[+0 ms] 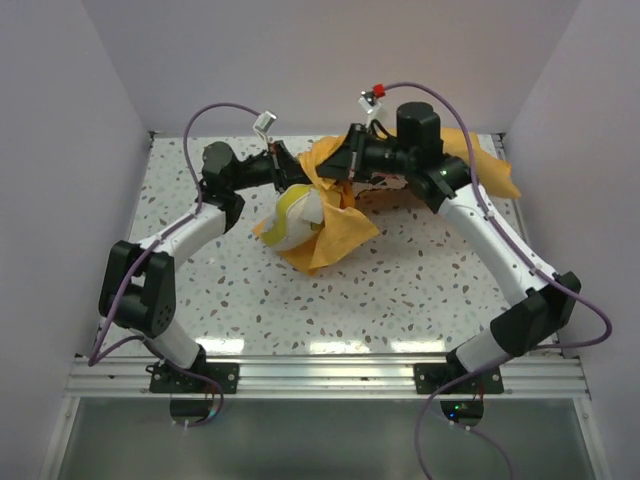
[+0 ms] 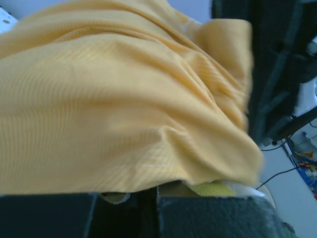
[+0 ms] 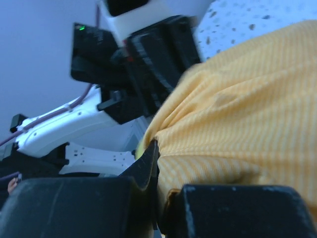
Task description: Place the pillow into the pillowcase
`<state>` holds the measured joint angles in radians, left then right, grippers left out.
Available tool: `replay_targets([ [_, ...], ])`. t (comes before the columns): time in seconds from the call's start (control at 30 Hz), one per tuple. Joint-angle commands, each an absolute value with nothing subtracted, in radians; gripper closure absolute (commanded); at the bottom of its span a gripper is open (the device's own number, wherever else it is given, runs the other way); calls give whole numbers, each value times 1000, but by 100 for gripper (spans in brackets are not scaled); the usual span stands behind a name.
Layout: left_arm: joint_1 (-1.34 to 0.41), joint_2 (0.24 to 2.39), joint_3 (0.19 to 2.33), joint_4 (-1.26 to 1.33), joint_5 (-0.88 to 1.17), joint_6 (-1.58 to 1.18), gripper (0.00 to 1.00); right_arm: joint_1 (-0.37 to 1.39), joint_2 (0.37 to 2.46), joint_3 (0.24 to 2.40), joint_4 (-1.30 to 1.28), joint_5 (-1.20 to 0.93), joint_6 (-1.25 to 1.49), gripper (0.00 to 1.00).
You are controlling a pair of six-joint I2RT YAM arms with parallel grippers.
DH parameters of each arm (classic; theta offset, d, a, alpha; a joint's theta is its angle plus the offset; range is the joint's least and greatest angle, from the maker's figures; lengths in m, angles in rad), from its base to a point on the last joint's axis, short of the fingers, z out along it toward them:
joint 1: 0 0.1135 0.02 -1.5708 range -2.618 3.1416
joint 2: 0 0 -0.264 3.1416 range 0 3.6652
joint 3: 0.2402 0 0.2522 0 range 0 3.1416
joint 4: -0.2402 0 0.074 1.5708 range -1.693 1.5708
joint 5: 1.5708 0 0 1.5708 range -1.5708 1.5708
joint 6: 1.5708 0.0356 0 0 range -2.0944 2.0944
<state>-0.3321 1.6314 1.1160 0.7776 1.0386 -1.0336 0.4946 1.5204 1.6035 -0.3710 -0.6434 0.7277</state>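
The orange pillowcase (image 1: pixel 340 235) hangs bunched from my grippers over the middle back of the table, with more of it spread behind my right arm (image 1: pixel 480 160). Out of its left side pokes the white pillow (image 1: pixel 292 222), showing its yellow-green strip. My left gripper (image 1: pixel 288 172) and right gripper (image 1: pixel 333 165) meet above the bundle, close together. In the left wrist view orange cloth (image 2: pixel 124 99) fills the frame, my left gripper (image 2: pixel 157 196) is shut on its edge, and the pillow's strip (image 2: pixel 213 189) peeks beneath. In the right wrist view my right gripper (image 3: pixel 161 186) is shut on orange cloth (image 3: pixel 237 124).
The speckled table (image 1: pixel 420 290) is walled in pale panels on three sides. A metal rail (image 1: pixel 330 375) with both arm bases runs along the near edge. The left arm (image 3: pixel 64 129) stands close in front of the right wrist camera.
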Motion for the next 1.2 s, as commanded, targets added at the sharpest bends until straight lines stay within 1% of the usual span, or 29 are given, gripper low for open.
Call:
replay_targets([
  [0.0,-362,1615,1218,962,848,-1016,100,743,1548,1817,-204,-902,784,100],
  [0.07,-342,1611,1213,966,815,-1022,100,762,1601,1909,-233,-949,769,100],
  [0.1,-341,1608,1209,966,808,-1019,100,762,1621,1998,-242,-963,749,100],
  [0.13,-333,1602,1198,963,792,-1014,100,758,1668,2047,-318,-989,718,100],
  [0.2,-319,1592,1190,983,779,-1023,100,755,1703,2167,-373,-1020,666,100],
  [0.3,-276,1588,1213,1031,759,-1069,100,747,1761,2279,-426,-1051,640,100],
  [0.37,-238,1579,1249,1049,761,-1104,100,698,1793,2312,-504,-1081,582,100],
  [0.43,-204,1562,1265,1036,793,-1115,100,631,1796,2295,-590,-1069,539,100],
  [0.47,-196,1536,1264,1025,810,-1109,100,555,1790,2249,-598,-1054,528,100],
  [0.57,-190,1464,1207,924,873,-1013,100,461,1816,2232,-647,-991,424,100],
  [0.63,-202,1436,1131,829,910,-936,100,459,1857,2267,-702,-910,379,100],
  [0.73,-254,1398,967,738,910,-841,100,488,1923,2258,-677,-874,422,100],
  [0.8,-325,1388,852,700,869,-792,100,563,1934,2220,-705,-947,396,100],
  [0.87,-371,1411,778,742,829,-814,100,665,1904,2156,-770,-971,292,100],
  [0.9,-397,1426,725,808,790,-836,100,681,1835,2093,-770,-1032,299,100],
  [0.93,-403,1468,706,843,776,-879,100,681,1791,1997,-720,-1082,346,100],
  [0.97,-403,1489,697,871,763,-891,100,670,1745,1786,-671,-1135,444,100],
  [1.0,-399,1505,692,893,727,-896,100,657,1639,1696,-651,-1167,454,100],
  [1.03,-393,1526,695,894,706,-867,100,628,1591,1621,-679,-1190,439,100],
  [1.07,-385,1538,699,894,684,-853,100,614,1536,1500,-719,-1181,370,100],
  [1.13,-371,1589,719,926,653,-862,100,572,1417,1386,-791,-1167,325,100],
  [1.17,-373,1606,730,934,646,-865,100,560,1393,1280,-804,-1151,290,100],
])
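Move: Both hands already hold gathered pillowcase cloth, high over the table. The pillow's bare end hangs about 10 cm below the left hand, 2 cm back and 1 cm left; from the right hand it is some 12 cm left, 2 cm back and 15 cm down. The case's loose corner hangs roughly 4 cm back and 17 cm below the right hand, 1 cm left; its far part lies about 28 cm ahead of that hand, 32 cm right, 20 cm lower. Keeping their pinch on the pillowcase, both hands toss it up and fling it down: left rising about 9 cm, also leftward and forward, right some 12 cm, first back and left. The right reaches forward about 10 cm as it starts to sink, then both drop fast and back, to well below their start, the right swinging counter-clockwise some 30 degrees. ##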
